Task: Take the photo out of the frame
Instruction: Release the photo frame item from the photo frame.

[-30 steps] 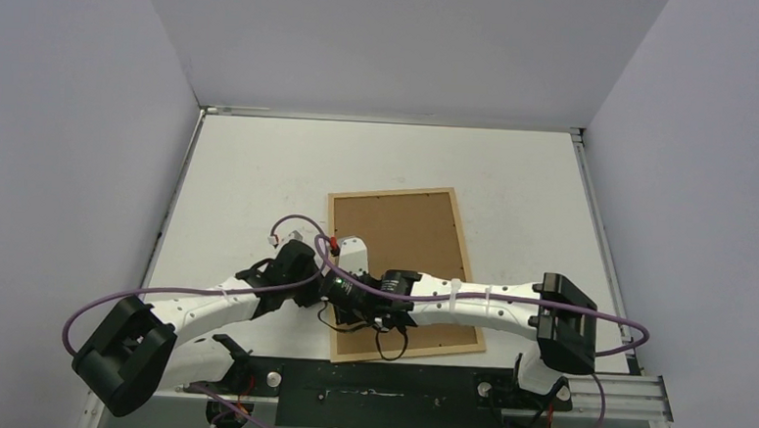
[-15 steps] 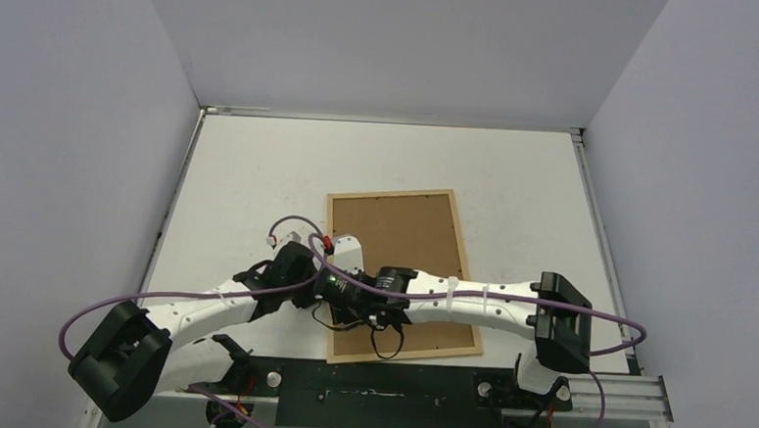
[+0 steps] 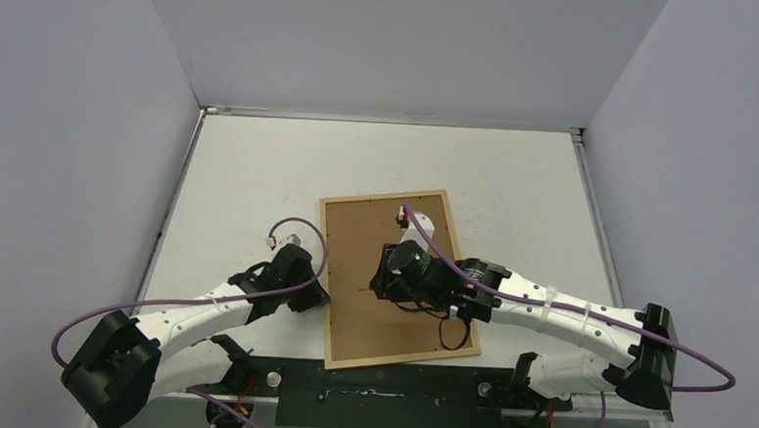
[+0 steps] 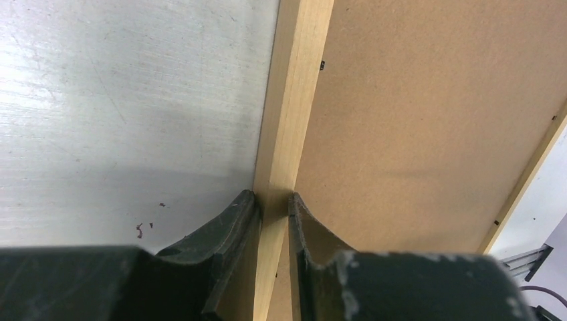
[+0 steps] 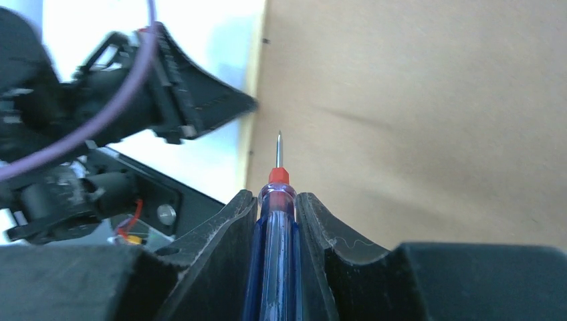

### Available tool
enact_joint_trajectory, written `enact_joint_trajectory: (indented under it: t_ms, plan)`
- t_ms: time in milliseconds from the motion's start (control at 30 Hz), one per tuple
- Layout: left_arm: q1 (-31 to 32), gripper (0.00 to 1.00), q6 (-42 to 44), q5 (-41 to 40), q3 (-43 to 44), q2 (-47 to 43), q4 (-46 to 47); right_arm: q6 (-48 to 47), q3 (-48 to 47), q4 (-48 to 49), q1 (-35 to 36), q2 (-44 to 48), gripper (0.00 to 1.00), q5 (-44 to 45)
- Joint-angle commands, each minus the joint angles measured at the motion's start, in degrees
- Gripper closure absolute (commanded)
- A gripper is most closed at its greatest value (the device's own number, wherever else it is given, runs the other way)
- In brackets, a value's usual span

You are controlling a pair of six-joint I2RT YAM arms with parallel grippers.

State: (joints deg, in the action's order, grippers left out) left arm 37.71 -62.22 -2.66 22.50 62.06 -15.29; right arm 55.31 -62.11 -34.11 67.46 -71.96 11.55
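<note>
The frame [image 3: 322,236] lies face down on the white table, its brown backing panel [image 3: 375,233] facing up. The photo is hidden under that panel. My left gripper [image 3: 318,296] is shut on the frame's left moulding [image 4: 294,80], one finger on the table side and the other over the backing panel [image 4: 428,114]. Over the middle of the panel, my right gripper [image 3: 377,284] is shut on a blue-handled screwdriver [image 5: 274,254] with a red collar. Its thin metal tip points toward the left moulding [image 5: 253,80], well above the panel [image 5: 414,114].
The black mounting plate [image 3: 376,395] of the arm bases runs along the near edge, just below the frame. Purple cables loop off both arms. Grey walls enclose the table [image 3: 260,169] on the left, back and right.
My right arm has swung back to the right, carrying the screwdriver from the frame's near left edge to the middle of the panel. The frame has shifted slightly left.
</note>
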Motion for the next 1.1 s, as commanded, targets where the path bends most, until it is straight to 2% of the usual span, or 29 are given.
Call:
enact_joint_trajectory:
  t_ms: [0,133,367,533,700,1067]
  plan:
    - [-0.3,0.87,1.4,-0.7,2.7,-2.4,-0.1,1.5,5.1,0.2,-3.6,3.6,1.00,-0.3]
    - [-0.4,0.68,2.3,0.3,3.1,-3.9,-0.3,1.4,9.1,6.9,-8.5,5.1,1.00,-6.7]
    - [-0.7,0.48,1.2,2.3,1.3,-8.3,-1.7,2.7,13.9,20.9,-17.8,3.4,1.00,-22.7]
    - [-0.7,0.44,0.3,2.4,0.8,-11.5,-7.6,2.8,14.0,26.2,-21.5,0.4,1.00,-28.9]
    - [-0.6,0.44,1.7,1.6,2.0,-12.5,-13.2,2.9,14.2,29.8,-22.6,-2.9,1.00,-31.4]
    - [0.6,0.43,4.8,0.5,6.8,-3.9,-14.5,4.3,16.2,40.9,-25.3,-9.1,1.00,-37.1]
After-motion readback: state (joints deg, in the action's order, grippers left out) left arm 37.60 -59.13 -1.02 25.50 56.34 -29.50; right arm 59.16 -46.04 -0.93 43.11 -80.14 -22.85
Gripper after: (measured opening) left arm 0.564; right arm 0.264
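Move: The screwdriver in the right hand is bound for the far tab on the frame's left rail, about 15 cm ahead of that hand, 14 cm left and 17 cm below. The near tab on that rail lies some 3 cm back of the hand, 13 cm left and again 17 cm down. The left hand still pinches the left rail between its pads; from it the far tab is roughly 11 cm straight ahead, the near tab 7 cm straight back. Down and to the right by 4–5 cm, then forward and back to the left, the right hand carries the screwdriver over the backing board towards the far tab, ending about 7 cm farther forward; its wrist turns some 25 degrees so the blade points more leftward. The left fingers open and let go of the rail, rise about 3 cm, then shift back and a little left and sink again, astride the rail. ##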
